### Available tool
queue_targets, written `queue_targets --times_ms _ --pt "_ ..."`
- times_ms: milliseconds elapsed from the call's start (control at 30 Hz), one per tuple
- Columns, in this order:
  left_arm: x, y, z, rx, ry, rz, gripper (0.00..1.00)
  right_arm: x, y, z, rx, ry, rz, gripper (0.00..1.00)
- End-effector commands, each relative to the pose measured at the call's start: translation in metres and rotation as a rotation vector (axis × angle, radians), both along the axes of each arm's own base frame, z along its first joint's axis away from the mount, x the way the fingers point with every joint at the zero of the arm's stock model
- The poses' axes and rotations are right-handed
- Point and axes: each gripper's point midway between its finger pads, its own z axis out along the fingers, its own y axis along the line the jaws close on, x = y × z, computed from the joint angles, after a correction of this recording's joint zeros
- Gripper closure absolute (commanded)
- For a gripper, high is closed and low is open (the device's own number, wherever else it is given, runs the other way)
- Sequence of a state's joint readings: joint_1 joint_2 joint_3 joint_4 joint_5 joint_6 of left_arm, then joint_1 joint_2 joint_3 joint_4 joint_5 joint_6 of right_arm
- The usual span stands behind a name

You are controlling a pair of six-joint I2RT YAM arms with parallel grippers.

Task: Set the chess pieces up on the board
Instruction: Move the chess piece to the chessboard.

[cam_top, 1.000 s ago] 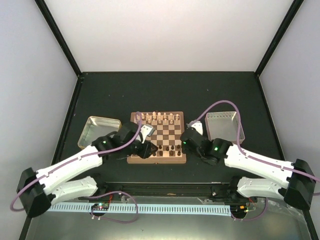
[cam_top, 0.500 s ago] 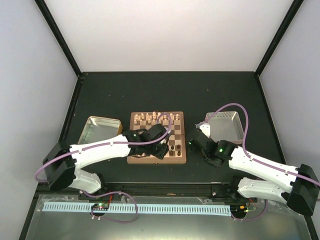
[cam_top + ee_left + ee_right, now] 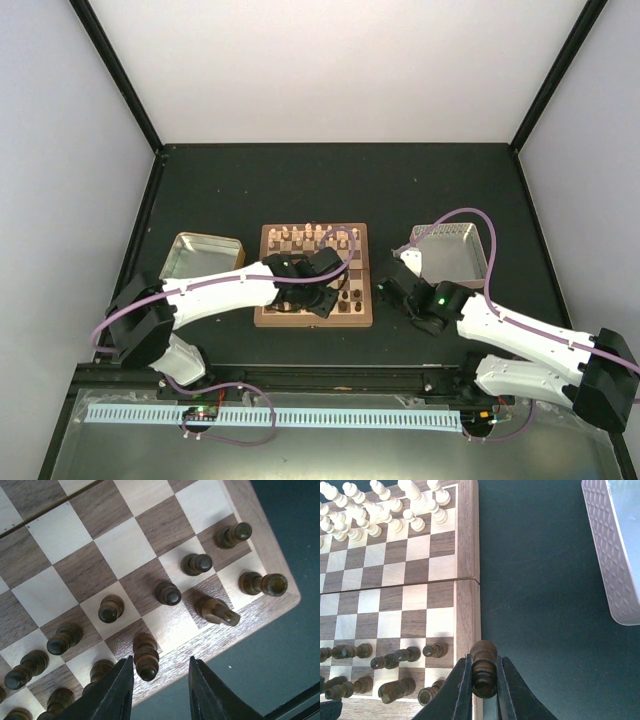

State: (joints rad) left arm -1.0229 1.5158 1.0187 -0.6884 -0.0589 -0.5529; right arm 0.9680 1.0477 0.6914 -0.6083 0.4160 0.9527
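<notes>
The board lies mid-table, with cream chess pieces along its far rows and dark ones along the near rows. My left gripper hangs over the near right part of the board. In the left wrist view its jaws stand open, and a dark piece stands on the back row just inside the left finger, ungripped. Other dark pieces stand beyond it. My right gripper is shut on a dark piece just off the board's right border.
A gold-rimmed tin sits left of the board. A grey textured tray sits to its right, its wall near my right gripper. Dark tabletop separates the board and that tray.
My left arm has swung right across the board's near rows. My right gripper has drawn back slightly right and nearer, off the board's edge, still holding its dark piece.
</notes>
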Motion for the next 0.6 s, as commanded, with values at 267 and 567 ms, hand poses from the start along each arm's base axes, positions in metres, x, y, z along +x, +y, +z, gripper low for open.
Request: queue_targets --times_ms 267,567 --pt "-0.002 -0.005 -0.007 0.039 0.022 -0.038 0.80 0.005 -0.004 0.005 0.026 -0.028 -0.033 0.91" --pt "-0.002 -0.016 -0.007 -0.003 0.024 -0.072 0.90 0.004 -0.007 0.006 0.030 -0.033 -0.043 0.91"
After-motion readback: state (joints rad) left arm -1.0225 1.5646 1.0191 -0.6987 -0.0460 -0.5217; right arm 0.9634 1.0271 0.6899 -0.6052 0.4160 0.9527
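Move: Just under the left hand's half-closed fingers stands a dark chess piece in the board's near row, about 1 cm left and 3 cm below. From the hand, the knight is roughly 3 cm right and level fore-and-aft; one pawn is some 3 cm ahead and 1 cm left, another 2 cm ahead and 2 cm right. The right hand, waiting with its own piece, has the standing piece about 12 cm left, 2 cm back and 7 cm below. Sinking about 1.5 cm almost straight down over the standing dark piece, the left hand closes its fingers from part-open until they pinch the piece near its top. The wrist barely tilts, and the descent ends as the fingers shut. ##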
